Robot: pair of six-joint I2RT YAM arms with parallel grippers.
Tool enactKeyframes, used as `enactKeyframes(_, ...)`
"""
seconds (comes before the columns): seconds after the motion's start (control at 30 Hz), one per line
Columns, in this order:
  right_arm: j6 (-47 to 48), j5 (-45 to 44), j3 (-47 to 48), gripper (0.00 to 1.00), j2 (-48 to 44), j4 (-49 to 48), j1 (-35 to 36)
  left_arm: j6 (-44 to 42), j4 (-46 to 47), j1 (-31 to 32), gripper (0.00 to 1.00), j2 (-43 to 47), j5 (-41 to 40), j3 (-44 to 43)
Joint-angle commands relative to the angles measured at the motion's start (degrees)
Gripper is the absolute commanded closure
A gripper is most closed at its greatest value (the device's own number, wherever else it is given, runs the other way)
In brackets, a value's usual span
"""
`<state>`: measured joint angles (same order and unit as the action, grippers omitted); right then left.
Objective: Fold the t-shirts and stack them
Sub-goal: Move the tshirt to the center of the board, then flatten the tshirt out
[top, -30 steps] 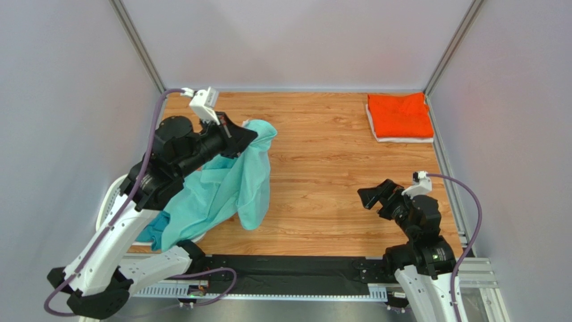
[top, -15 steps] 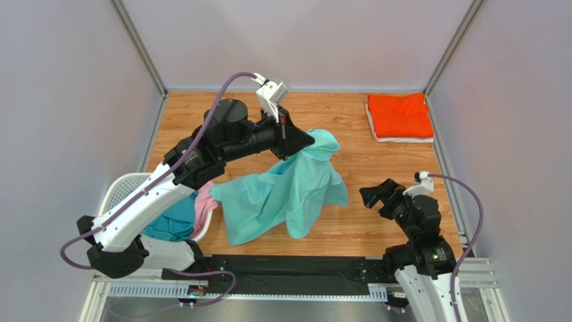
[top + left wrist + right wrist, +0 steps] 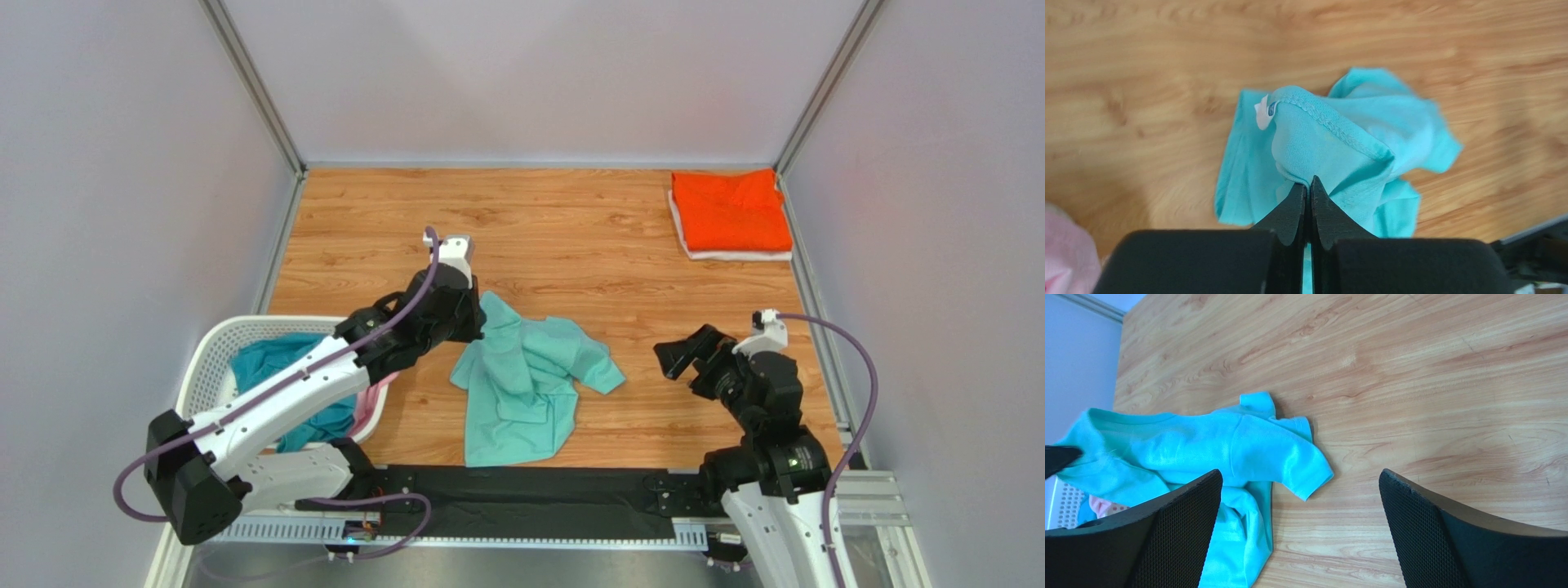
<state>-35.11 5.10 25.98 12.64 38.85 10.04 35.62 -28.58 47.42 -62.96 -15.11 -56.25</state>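
Observation:
A mint-teal t-shirt (image 3: 528, 382) lies crumpled on the wooden table near its front middle. My left gripper (image 3: 474, 321) sits low at the shirt's upper left edge, shut on a fold of it beside the collar seam and label (image 3: 1261, 115). The left wrist view shows the pinched cloth (image 3: 1339, 131) bunched over the closed gripper (image 3: 1309, 184). My right gripper (image 3: 685, 355) hovers right of the shirt, open and empty, with one sleeve (image 3: 1290, 459) between its fingers in its wrist view. A folded bright orange t-shirt (image 3: 731, 208) rests on a folded white one (image 3: 738, 255) at the back right.
A white laundry basket (image 3: 206, 358) stands at the front left, holding a darker teal-blue t-shirt (image 3: 264, 368) and a pink one (image 3: 371, 404). Grey walls close in the table on three sides. A black rail (image 3: 528, 496) runs along the near edge.
My left arm swung the mint-teal shirt out from over the basket, across the table, then down and back. The shirt went from hanging to lying crumpled. The right arm stayed put.

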Motion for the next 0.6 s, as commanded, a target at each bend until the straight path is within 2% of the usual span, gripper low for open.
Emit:
enactKeyframes(0.0, 2.4, 4.3, 0.1, 0.00, 5.0, -2.9, 0.1, 4.7, 0.3, -1.4, 1.00, 1.3, -2.3, 5.4)
enactKeyframes(0.13, 3.7, 4.7, 0.8, 0.00, 12.7, -4.0, 2.3, 8.1, -0.2, -2.2, 1.00, 3.7, -4.2, 11.0)
enactKeyframes(0.2, 3.6, 3.2, 0.9, 0.00, 16.8, -5.2, 6.4, 9.0, -0.2, -2.5, 1.00, 5.7, -4.7, 14.1)
enactKeyframes(0.27, 2.5, -1.6, 0.7, 0.00, 19.5, -7.7, 10.8, 10.2, -0.3, -2.9, 1.00, 7.1, -5.2, 15.8)
enactKeyframes(0.3, 1.9, -4.1, 0.9, 0.01, 22.6, -8.4, 15.5, 10.3, -0.3, -3.1, 1.00, 8.4, -5.3, 17.3)
enactKeyframes(0.37, 0.9, -13.2, 1.5, 0.01, 26.2, -10.5, 20.6, 10.7, -0.2, -3.5, 1.00, 9.5, -5.4, 18.6)
enactKeyframes(0.43, 0.3, -18.6, 3.3, 0.04, 32.5, -12.3, 21.9, 10.9, -0.4, -3.8, 1.00, 10.8, -5.1, 19.7)
enactKeyframes(0.57, 3.9, -18.1, 5.3, 0.04, 42.4, -17.5, 22.0, 11.1, -0.6, -3.9, 1.00, 12.3, -4.7, 20.4)
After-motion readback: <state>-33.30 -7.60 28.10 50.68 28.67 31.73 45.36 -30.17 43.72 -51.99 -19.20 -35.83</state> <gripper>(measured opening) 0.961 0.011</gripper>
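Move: The left hand already holds the turquoise t-shirt by its collar; the shirt's lying middle is about 6 cm to this hand's right, 2 cm back and 18 cm below. The pink shirt lies some 17 cm left, 3 cm back and 11 cm down, the basket's middle about 29 cm left, 4 cm back and 14 cm down. From the open right hand, the t-shirt's right sleeve end is about 6 cm left, 4 cm ahead and 12 cm below, the shirt's middle 22 cm left, 1 cm ahead and 12 cm down. With its fingers still shut on the collar, the left hand drops about 10 cm towards the board, fast at first and then easing off, while drawing some 7 cm left and a little back, towards the basket side, and turning slightly counter-clockwise. The right hand, kept wide open, sinks about 9 cm and goes 5 cm left towards the sleeve end, its wrist turning some 30 degrees in all, mostly fingers tipping down and its left side dropping; it ends just short of the sleeve, with no touch to be seen. ##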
